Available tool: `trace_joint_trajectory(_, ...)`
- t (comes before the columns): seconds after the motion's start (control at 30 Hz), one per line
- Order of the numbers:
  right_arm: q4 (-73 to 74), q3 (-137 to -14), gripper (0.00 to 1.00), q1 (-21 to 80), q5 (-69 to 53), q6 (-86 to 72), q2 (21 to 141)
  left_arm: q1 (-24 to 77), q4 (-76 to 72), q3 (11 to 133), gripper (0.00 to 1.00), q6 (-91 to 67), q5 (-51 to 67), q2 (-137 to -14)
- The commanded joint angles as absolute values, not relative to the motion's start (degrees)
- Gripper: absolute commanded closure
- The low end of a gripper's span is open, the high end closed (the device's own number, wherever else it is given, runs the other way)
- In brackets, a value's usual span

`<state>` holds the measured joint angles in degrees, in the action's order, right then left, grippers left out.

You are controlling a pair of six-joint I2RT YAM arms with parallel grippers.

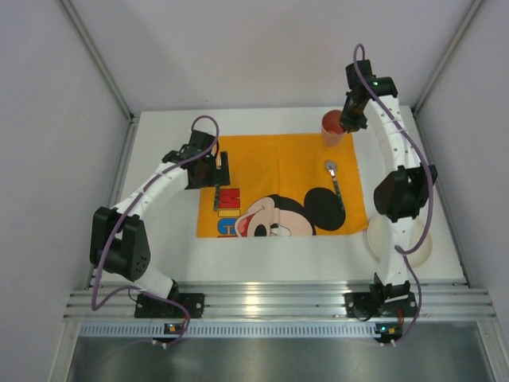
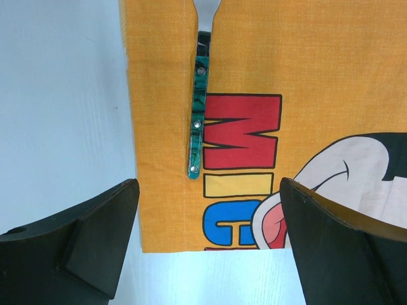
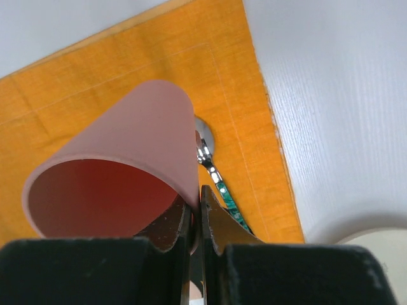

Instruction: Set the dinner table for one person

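Note:
The dinner table [image 1: 167, 239] is a plain white top with an orange Mickey Mouse placemat [image 1: 278, 159] at its middle. A green-handled fork [image 2: 197, 108] lies along the mat's left edge. Above its handle end my left gripper [image 2: 210, 216] hangs open, holding nothing. A green-handled spoon [image 1: 335, 181] lies on the right part of the mat. My right gripper [image 3: 198, 213] is shut on the rim wall of a pink cup [image 3: 127, 146], one finger inside and one outside. The cup [image 1: 332, 127] is over the mat's far right corner. It is lifted clear of the mat.
A small round white plate [image 1: 372, 237] sits on the table to the right of the mat, partly hidden by the right arm; its rim [image 3: 381, 238] shows in the right wrist view. Grey walls close in the table at the left, right and back.

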<state>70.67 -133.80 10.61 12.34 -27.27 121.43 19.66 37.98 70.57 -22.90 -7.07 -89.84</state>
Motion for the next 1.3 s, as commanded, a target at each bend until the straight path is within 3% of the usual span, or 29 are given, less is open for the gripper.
trace_joint_trajectory(0.0, 67.6, -137.4, 1.0, 9.8, 10.9, -28.2, 124.3, 19.4, 38.1, 69.8, 0.03, -23.9, -6.8, -87.4)
trace_joint_trajectory(0.9, 61.3, -131.0, 0.97, 9.1, 9.4, -31.9, 131.4, 19.4, 38.5, 67.9, 0.03, -24.3, -6.2, -85.8)
trace_joint_trajectory(1.0, 61.3, -131.5, 0.79, 9.1, 9.1, -31.9, 131.6, 19.4, 38.5, 68.0, 0.03, -24.4, -6.1, -85.8)
trace_joint_trajectory(1.03, 61.2, -131.7, 0.67, 9.1, 9.2, -31.9, 131.7, 19.4, 38.6, 67.9, 0.03, -24.5, -5.9, -85.7)
trace_joint_trajectory(1.07, 61.2, -132.5, 0.63, 9.1, 9.1, -31.8, 131.6, 19.4, 38.6, 68.0, 0.03, -24.5, -5.9, -85.6)
trace_joint_trajectory(1.1, 61.2, -133.0, 0.5, 9.0, 9.0, -31.5, 131.8, 19.4, 38.6, 67.9, 0.03, -24.5, -5.9, -85.7)
trace_joint_trajectory(1.13, 61.3, -133.6, 0.43, 8.9, 9.0, -31.3, 131.7, 19.4, 38.5, 67.9, 0.03, -24.6, -5.8, -85.6)
trace_joint_trajectory(1.27, 60.9, -136.6, 0.28, 8.3, 8.7, -30.8, 131.0, 19.4, 38.5, 67.7, 0.03, -24.7, -5.4, -85.4)
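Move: The right hand still holds the cup, pinched by the right side of its rim, in the air over the placemat's far right part. The spot it is taken to lies about 5 cm ahead of this hand, 4 cm to its left and some 18 cm below. The spoon's middle lies about 7 cm back and 1 cm left, and the mat's far right corner about 10 cm ahead and 6 cm right. From the left hand that spot is roughly 14 cm ahead and 37 cm right. The right hand lowers the pinched cup some 9 cm to the mat just beyond the spoon's bowl, easing about 3 cm forward as it goes: first a quick drop, then a short level stretch forward, then straight down. Once down, it stops and opens its fingers wide, one inside the cup and one outside, letting go of the rim and beginning to rise by about 1 cm. ##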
